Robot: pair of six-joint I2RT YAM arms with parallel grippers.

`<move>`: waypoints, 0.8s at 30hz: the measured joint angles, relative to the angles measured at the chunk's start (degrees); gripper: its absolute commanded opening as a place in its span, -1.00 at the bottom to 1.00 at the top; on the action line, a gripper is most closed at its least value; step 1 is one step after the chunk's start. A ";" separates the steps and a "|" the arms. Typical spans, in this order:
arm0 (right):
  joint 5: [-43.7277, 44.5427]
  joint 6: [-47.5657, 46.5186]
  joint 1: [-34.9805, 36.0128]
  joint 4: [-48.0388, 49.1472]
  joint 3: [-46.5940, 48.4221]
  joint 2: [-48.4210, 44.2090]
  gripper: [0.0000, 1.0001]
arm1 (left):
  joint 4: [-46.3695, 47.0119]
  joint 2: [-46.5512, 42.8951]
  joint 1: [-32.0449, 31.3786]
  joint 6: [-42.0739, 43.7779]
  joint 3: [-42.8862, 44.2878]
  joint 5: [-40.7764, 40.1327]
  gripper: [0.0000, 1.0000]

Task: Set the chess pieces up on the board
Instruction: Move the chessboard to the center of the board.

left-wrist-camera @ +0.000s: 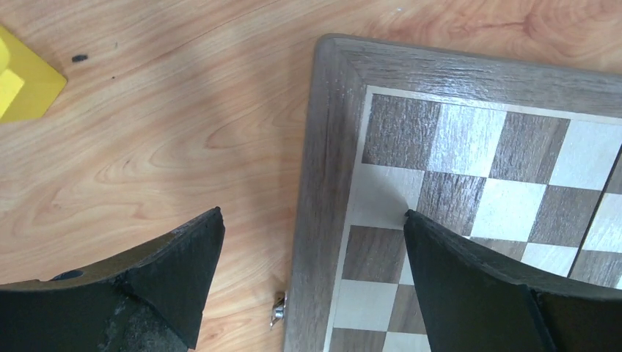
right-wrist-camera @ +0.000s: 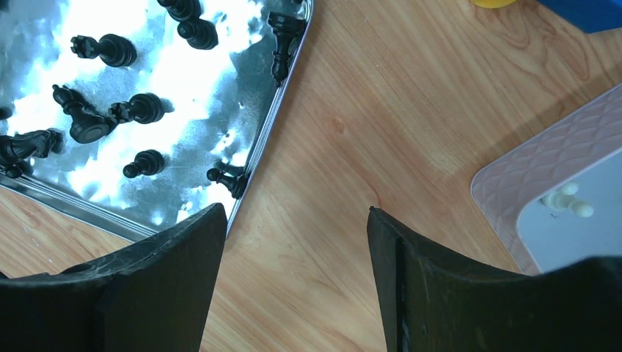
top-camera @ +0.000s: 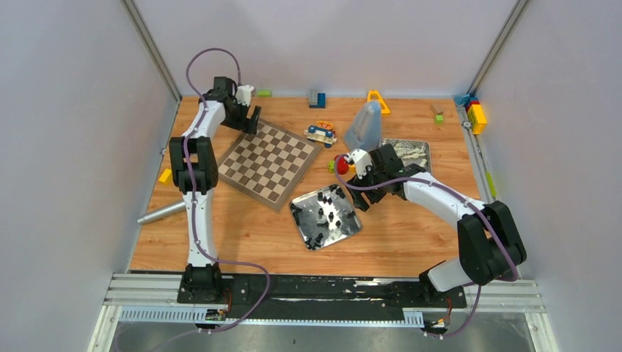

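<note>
The board (top-camera: 268, 163) lies tilted at the left middle of the table, and its squares show bare. My left gripper (top-camera: 252, 122) hangs open over its far-left corner. In the left wrist view the open left gripper (left-wrist-camera: 313, 211) straddles the brown border of the board (left-wrist-camera: 469, 154), one finger over the table and one over the squares. Several black chess pieces (top-camera: 328, 213) lie in a shiny tray (top-camera: 353, 229). My right gripper (top-camera: 364, 198) is open just beyond that tray's right corner. The right wrist view shows the right gripper (right-wrist-camera: 295, 207) over bare wood, with the chess pieces (right-wrist-camera: 147, 108) to its left.
A second metal tray (top-camera: 422, 144) with white pieces stands at the back right, a grey-blue bag (top-camera: 364, 126) beside it. Toy blocks (top-camera: 476, 116) and a toy car (top-camera: 320, 133) line the back. A yellow block (left-wrist-camera: 22, 77) and a metal cylinder (top-camera: 160, 213) lie left.
</note>
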 measured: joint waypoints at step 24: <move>0.07 0.02 -1.77 -0.04 -0.87 -1.60 0.43 | -3.32 5.57 -6.05 -0.46 6.80 12.15 0.92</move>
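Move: The left hand, open wide, hangs low across the chessboard's upper-left rim by its far corner; the board's middle lies about 14 cm back, 6 cm to the right and 3 cm below. The toy car stands some 22 cm to the hand's right and 3 cm back, the tray of black pieces about 33 cm back and 24 cm right. From the right hand, which waits, the board's middle is roughly 15 cm ahead and 30 cm left. The left hand first sinks about 1 cm with fingers still wide and rolls some 10 degrees, left side down, bringing its outer finger beside the chessboard's upper-left rim near the far corner. It then sweeps about 9 cm to the right towards the toy car, faster and slightly back at the end and turning clockwise some 15 degrees, and that finger pushes the rim along while the other stays over the squares. ##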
